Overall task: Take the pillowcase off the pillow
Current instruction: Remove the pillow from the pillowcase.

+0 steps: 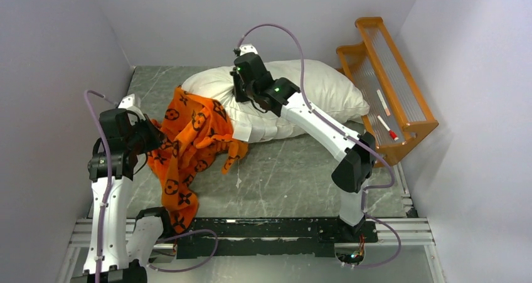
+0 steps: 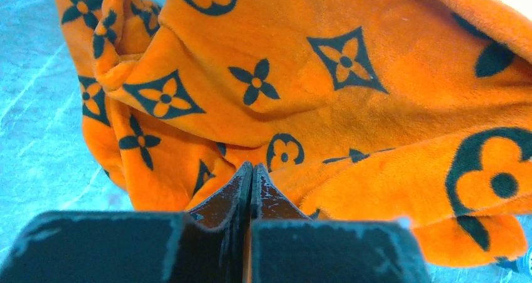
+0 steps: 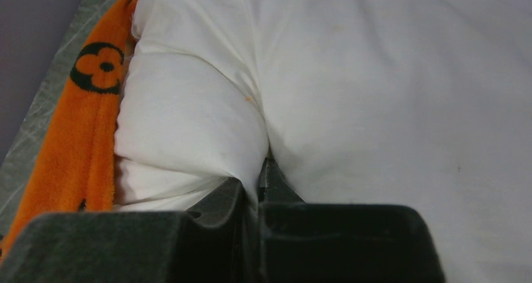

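Observation:
The white pillow (image 1: 313,85) lies at the back of the table, bare over most of its length. The orange pillowcase (image 1: 188,145) with dark monogram motifs is bunched at the pillow's left end and trails toward the near edge. My left gripper (image 1: 150,135) is at its left edge. In the left wrist view the jaws stand pressed together, and the left gripper (image 2: 252,167) has folds of the pillowcase (image 2: 282,88) spreading from its tips. My right gripper (image 1: 241,95) is on the pillow's left part. It (image 3: 262,170) is shut on a fold of the pillow (image 3: 376,95), beside the pillowcase (image 3: 81,138).
An orange wooden rack (image 1: 389,82) with clear shelves stands at the back right, close to the pillow's right end. Grey walls close in the left, back and right sides. The grey marbled tabletop (image 1: 295,164) shows in front of the pillow. A metal frame (image 1: 263,229) runs along the near edge.

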Motion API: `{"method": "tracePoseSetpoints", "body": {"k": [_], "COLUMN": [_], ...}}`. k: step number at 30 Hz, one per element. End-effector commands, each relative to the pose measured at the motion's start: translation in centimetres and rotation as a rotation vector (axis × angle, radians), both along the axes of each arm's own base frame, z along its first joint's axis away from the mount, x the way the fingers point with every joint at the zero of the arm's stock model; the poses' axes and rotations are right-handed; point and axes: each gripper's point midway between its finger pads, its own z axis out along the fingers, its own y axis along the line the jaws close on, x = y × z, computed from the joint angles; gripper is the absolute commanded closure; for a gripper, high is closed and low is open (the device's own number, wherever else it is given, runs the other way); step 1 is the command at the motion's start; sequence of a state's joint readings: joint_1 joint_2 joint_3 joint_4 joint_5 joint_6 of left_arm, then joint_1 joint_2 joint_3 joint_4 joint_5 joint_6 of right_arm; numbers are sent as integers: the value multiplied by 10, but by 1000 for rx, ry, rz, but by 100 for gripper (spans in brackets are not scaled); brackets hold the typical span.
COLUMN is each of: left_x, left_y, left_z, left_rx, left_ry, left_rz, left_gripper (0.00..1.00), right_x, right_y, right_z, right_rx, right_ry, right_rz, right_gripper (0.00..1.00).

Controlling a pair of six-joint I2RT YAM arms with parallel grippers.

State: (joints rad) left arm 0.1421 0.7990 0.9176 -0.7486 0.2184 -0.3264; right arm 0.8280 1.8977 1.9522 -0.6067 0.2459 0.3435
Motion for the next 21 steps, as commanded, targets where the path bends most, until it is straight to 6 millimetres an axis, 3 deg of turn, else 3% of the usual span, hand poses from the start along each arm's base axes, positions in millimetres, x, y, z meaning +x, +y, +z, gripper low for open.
{"method": "tracePoseSetpoints", "body": {"k": [1, 3, 4, 6, 8, 12, 18, 21], "left_x": [6, 7, 6, 3, -6, -17, -1, 2], "left_y": [-7, -29, -44, -72, -93, -110, -103, -113], "left_z": [31, 43, 48, 61, 66, 61, 20, 1], "left_rx": [-5, -49, -78, -131, -188, -241, -203, -194], "left_ry": [-102, -163, -196, -278, -325, -356, -272, -213], "left_rz": [-40, -175, -264, -444, -586, -724, -674, -698], "left_gripper": [83, 33, 20, 4, 3, 3, 3, 10], "right_x": [22, 22, 22, 21, 21, 19, 15, 14], "right_y": [-39, -36, -35, -32, -30, -28, -24, -23], "right_z": [16, 11, 8, 1, -5, -10, -8, -2], "right_rx": [-7, -11, -14, -21, -29, -31, -7, 7], "right_ry": [-49, -35, -28, -11, 5, 21, 34, 32], "right_rz": [-149, -136, -131, -122, -113, -103, -80, -77], "right_gripper": [100, 100, 100, 100, 100, 100, 100, 100]}}
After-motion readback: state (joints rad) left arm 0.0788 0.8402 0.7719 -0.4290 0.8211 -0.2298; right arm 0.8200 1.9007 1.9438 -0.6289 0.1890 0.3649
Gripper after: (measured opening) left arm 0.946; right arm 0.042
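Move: The shut left fingers are at the left side of the bunched orange pillowcase; the raised fold next to the pillow, which they go for, lies about 13 cm to their right, level ahead, some 4 cm lower. From the left hand, the pillow's middle is roughly 35 cm right and 11 cm ahead, and the white tag about 25 cm right, level ahead. From the right hand, shut on the pillow, that fold lies about 8 cm left, 12 cm back and 10 cm lower. The left fingers let go of the pillowcase and spread wide, and the hand swings some 10 cm to the right over the orange cloth towards the fold beside the pillow, first rising about 4 cm, then sinking some 3 cm again, while the wrist turns about 35 degrees clockwise and rolls a little. The right hand keeps the pillow fabric pinched and stays nearly in place, easing down about a centimetre, as the open left fingers come close above the fold without a touch that can be made out. ##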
